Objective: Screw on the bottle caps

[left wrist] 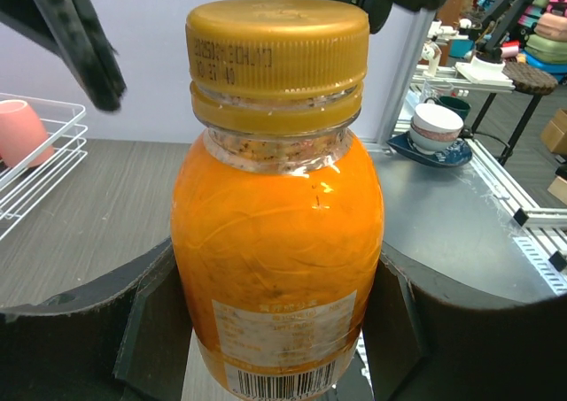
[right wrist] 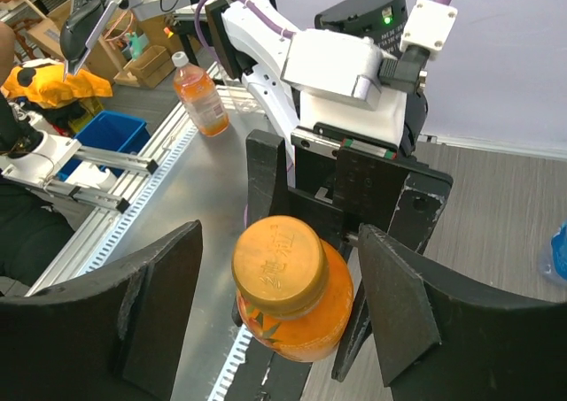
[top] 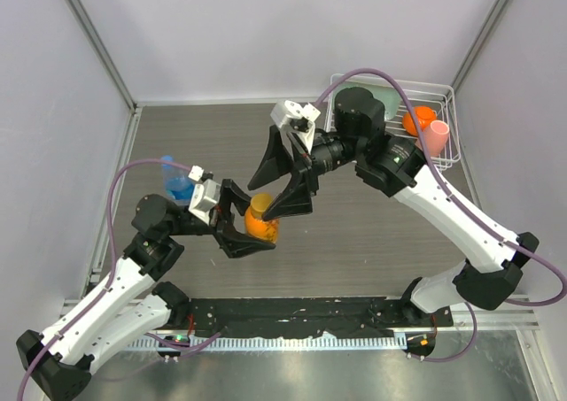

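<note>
My left gripper is shut on the squat orange bottle, with a finger pressed on each side of its body. It holds the bottle upright above the table's middle. The orange-amber cap sits on the bottle's neck. From above, my right gripper straddles the cap, open, with a gap on either side. The clear bottle with blue on it stands at the left behind my left arm, and a blue cap shows at its top.
A white wire basket stands at the back right. It holds a pink cup, an orange ball and a pale green item. Grey walls close in the table on the left, back and right.
</note>
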{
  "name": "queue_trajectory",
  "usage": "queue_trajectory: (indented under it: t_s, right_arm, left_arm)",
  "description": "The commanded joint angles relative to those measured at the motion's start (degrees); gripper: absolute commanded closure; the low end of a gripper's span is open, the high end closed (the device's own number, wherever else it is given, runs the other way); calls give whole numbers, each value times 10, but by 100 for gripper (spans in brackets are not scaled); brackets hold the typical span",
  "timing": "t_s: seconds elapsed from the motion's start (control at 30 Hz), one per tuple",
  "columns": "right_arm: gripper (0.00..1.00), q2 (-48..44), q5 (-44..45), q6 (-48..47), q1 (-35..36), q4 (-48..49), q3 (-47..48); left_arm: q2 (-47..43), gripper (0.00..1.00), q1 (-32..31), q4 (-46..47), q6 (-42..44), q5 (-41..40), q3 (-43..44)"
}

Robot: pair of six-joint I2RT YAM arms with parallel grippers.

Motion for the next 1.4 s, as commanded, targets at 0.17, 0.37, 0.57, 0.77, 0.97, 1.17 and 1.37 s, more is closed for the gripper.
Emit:
queue_trajectory:
  t_s: [0.17, 0.37, 0.57, 0.77, 0.97, 1.17, 1.37]
  right_arm:
    - [36, -41, -17, 68, -1, 124, -47]
    - [56, -37, -14, 82, -1, 135, -54]
    - [61, -42, 3, 83, -3, 131, -70]
    - [70, -48, 112, 58, -4, 59, -89]
    - [91, -64, 301, 61, -3, 14, -136]
    - [99, -70, 478, 75, 29, -15, -157]
    - [99, -32, 734, 117, 133, -61, -124]
  left_arm:
    - [-6, 100, -1, 40, -15, -38, 27]
    - [-6, 100, 0, 39, -12, -53, 27]
    - [-6, 100, 5, 37, -13, -81, 32]
    - [-6, 100, 5, 36, 22, -175, 37]
    - [-1, 100, 5, 26, 124, -326, 36]
    - [-3, 100, 5, 35, 197, -369, 20]
    - [-1, 100, 5, 54, 237, -405, 8]
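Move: The yellow cap already stands between the right hand's open fingers, level with them and barely 1 cm to their left. The held orange bottle's body is about 6 cm beneath the cap, and the blue bottle stands some 20 cm ahead, 25 cm to the left and 22 cm below the right hand. From the left hand, which still grips the orange bottle, the cap is about 1 cm ahead and 6 cm up. Right fingers pinch the cap, turning it clockwise; left counter-turns the bottle some 30 degrees, both swinging 10 cm forward. ##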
